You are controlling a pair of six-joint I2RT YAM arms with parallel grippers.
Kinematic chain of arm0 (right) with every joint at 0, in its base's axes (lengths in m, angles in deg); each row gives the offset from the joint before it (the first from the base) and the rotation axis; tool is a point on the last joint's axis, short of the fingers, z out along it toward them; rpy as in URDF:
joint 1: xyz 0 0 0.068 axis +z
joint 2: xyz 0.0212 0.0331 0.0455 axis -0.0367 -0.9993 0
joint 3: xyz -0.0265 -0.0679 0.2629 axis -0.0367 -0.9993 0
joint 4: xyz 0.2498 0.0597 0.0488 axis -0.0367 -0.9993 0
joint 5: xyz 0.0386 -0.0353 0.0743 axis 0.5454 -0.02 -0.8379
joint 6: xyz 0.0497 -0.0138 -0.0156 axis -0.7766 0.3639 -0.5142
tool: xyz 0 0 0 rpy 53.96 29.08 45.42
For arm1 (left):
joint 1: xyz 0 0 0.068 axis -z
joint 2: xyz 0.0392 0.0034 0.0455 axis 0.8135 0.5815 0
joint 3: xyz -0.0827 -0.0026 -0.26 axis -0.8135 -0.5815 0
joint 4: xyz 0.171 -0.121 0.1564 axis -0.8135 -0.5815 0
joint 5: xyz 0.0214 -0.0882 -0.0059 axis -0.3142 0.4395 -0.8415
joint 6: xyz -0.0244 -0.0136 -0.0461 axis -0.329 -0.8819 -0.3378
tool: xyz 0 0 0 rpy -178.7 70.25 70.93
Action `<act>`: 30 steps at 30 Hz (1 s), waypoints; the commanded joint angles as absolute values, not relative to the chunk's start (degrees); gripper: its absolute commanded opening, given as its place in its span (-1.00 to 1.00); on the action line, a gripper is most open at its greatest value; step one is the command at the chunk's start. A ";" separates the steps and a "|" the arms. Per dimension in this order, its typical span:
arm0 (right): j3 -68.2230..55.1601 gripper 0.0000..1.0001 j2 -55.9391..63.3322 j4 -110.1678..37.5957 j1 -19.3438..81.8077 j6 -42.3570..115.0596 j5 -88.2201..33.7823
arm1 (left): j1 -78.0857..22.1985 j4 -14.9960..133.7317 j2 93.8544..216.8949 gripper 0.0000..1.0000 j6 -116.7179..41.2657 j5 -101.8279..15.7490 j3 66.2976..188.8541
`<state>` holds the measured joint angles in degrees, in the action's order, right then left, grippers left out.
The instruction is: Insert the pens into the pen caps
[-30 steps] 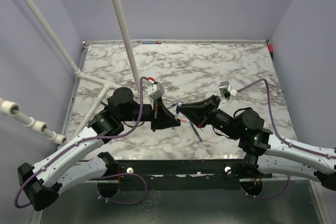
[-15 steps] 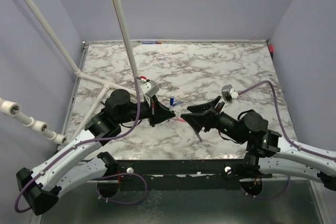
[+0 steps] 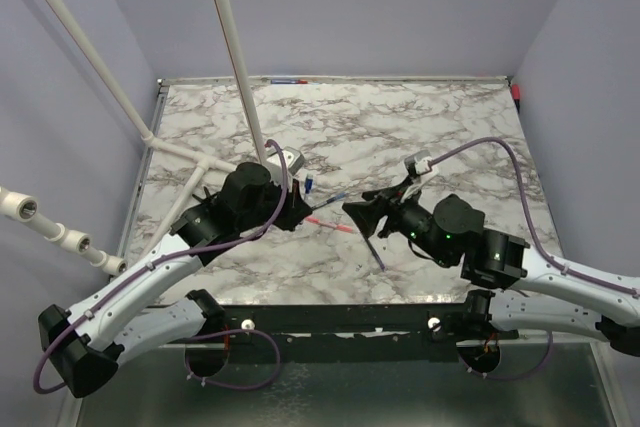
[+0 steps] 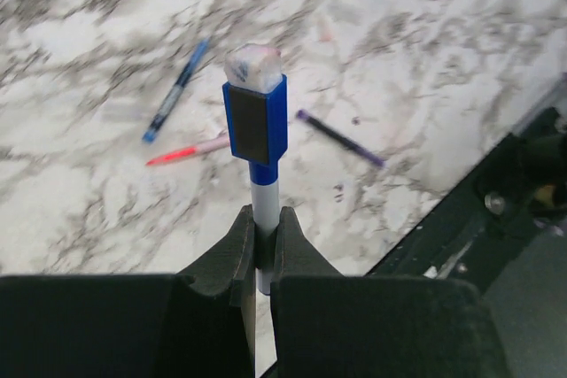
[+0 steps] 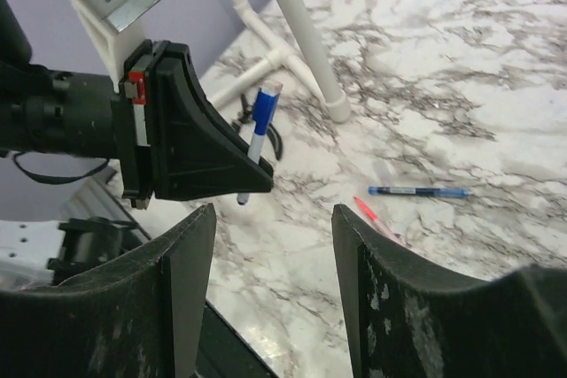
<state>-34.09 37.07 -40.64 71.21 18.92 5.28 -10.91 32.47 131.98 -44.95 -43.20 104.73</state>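
Observation:
My left gripper (image 4: 260, 220) is shut on a white-bodied pen with a blue cap (image 4: 255, 126), which stands up out of the jaws. From above, that gripper (image 3: 298, 209) is left of centre, and the capped pen (image 3: 309, 187) pokes out beside it. A blue pen (image 4: 177, 88), a red pen (image 4: 188, 151) and a dark pen (image 4: 341, 138) lie loose on the marble. My right gripper (image 5: 275, 212) is open with nothing between its fingers. It faces the left gripper (image 5: 252, 179) and the held pen (image 5: 259, 135). No loose caps show.
Long white pipes (image 3: 232, 47) cross the left side, and a pipe joint (image 3: 180, 152) rests on the marble table (image 3: 420, 127). The dark front rail (image 3: 340, 319) runs along the near edge. Small coloured items (image 3: 288, 79) lie at the far edge.
My right gripper has opened and drawn back from the left one. The left gripper has swung left and away with the blue-capped pen. The red pen now lies in plain view between them.

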 commanded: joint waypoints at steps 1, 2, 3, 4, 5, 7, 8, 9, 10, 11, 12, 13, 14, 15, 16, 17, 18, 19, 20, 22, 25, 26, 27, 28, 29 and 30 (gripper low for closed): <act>-31.26 0.18 32.22 -48.28 71.45 20.18 8.73 | -10.97 21.43 136.33 -1.00 -49.64 -59.01 106.72; -30.86 0.18 30.75 -48.75 71.46 20.22 8.69 | -11.00 21.07 137.10 -1.00 -49.96 -59.35 106.88; -30.51 0.19 29.78 -49.28 71.45 20.18 8.63 | -11.01 20.65 137.80 -1.00 -50.30 -59.80 107.09; -30.16 0.19 28.96 -49.84 71.45 20.13 8.60 | -11.02 20.16 138.40 -1.00 -50.82 -60.65 107.37; -29.75 0.19 28.03 -50.57 71.45 20.02 8.63 | -10.99 19.82 138.85 -1.00 -51.25 -61.37 107.54; -29.25 0.20 26.78 -51.87 71.45 19.89 8.62 | -11.02 18.98 140.06 -1.00 -52.48 -62.25 107.76; -29.15 0.20 26.24 -52.53 71.45 19.81 8.58 | -11.00 18.73 140.83 -1.00 -53.26 -62.29 107.86; -29.11 0.20 25.70 -53.27 71.45 19.75 8.63 | -10.96 18.64 141.63 -1.00 -54.06 -62.15 107.88; -29.01 0.21 25.21 -53.87 71.47 19.51 8.83 | -10.96 18.51 142.45 -1.00 -54.93 -62.27 107.83; -28.94 0.21 24.71 -54.37 71.46 19.09 8.87 | -11.01 18.36 143.26 -1.00 -55.76 -62.64 107.67; -28.99 0.21 24.33 -54.74 71.45 18.60 8.98 | -11.00 18.29 144.09 -1.00 -56.45 -63.28 107.25; -29.06 0.21 24.09 -54.91 71.45 18.08 8.90 | -11.00 18.18 145.10 -1.00 -57.15 -64.25 106.81; -29.32 0.21 23.91 -54.86 71.45 17.73 8.66 | -11.04 18.02 145.88 -1.00 -57.84 -65.18 106.25; -29.78 0.21 23.81 -54.65 71.45 17.41 8.28 | -11.03 17.98 146.76 -1.00 -58.54 -65.74 105.90; -30.18 0.21 23.84 -54.32 71.45 17.19 7.84 | -11.01 17.98 147.56 -1.00 -59.40 -66.18 105.53; -30.67 0.21 23.87 -53.98 71.45 17.03 7.47 | -11.01 18.04 148.46 -1.00 -60.70 -66.50 105.29; -31.11 0.21 23.87 -53.78 71.45 16.84 7.25 | -11.02 18.22 149.31 -1.00 -61.94 -66.23 105.13; -31.51 0.21 23.87 -53.65 71.45 16.55 7.14 | -11.07 18.91 150.09 -1.00 -62.76 -65.68 104.80; -31.93 0.21 23.98 -53.61 71.45 16.32 7.01 | -11.05 19.52 150.89 -1.00 -63.38 -65.82 104.52; -32.66 0.21 24.02 -53.53 71.46 15.67 6.90 | -11.04 20.05 152.78 -1.00 -64.15 -67.70 104.28; -34.02 0.21 24.60 -53.77 71.45 14.48 6.30 | -11.07 20.38 155.16 -1.00 -64.58 -70.34 104.07; -34.57 0.21 24.76 -53.80 71.45 14.11 5.98 | -11.07 20.51 155.87 -1.00 -64.82 -71.06 103.94; -35.22 0.22 25.01 -53.80 71.45 13.85 5.77 | -11.06 20.60 156.57 -1.00 -65.13 -71.80 103.70; -35.82 0.22 25.28 -53.72 71.47 13.63 5.61 | -11.14 20.73 157.13 -1.00 -65.83 -72.34 103.38; -36.26 0.22 25.42 -53.75 71.45 13.37 5.56 | -11.18 21.08 157.62 -1.00 -66.14 -72.54 102.94; -36.74 0.22 25.59 -53.79 71.45 13.18 5.50 | -11.29 21.57 158.01 -1.00 -66.40 -72.47 102.42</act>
<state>-34.64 24.33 -52.58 71.21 15.20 6.44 -10.94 20.29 156.48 -63.73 -68.51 104.40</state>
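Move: Over the middle of the table, the left hand holds the capped blue pen; the bare patch it is carried to lies about 4 cm ahead, 8 cm left and some 20 cm below. The red pen is some 8 cm ahead and 5 cm right of that hand, the blue pen 14 cm ahead and 4 cm right. From the open right hand, the dark pen lies about 4 cm ahead, 5 cm right and 30 cm down; the red pen 11 cm ahead, 6 cm left. Swinging away from the right gripper, the left hand sinks some 15 cm and drifts about 6 cm left, its wrist turning counter-clockwise until the fingers point steeply down; they keep their grip on the capped pen, still clear of the table. The right hand, fingers staying open, drops roughly 12 cm towards the dark pen and tips its fingers about 20 degrees further down, touching nothing. ##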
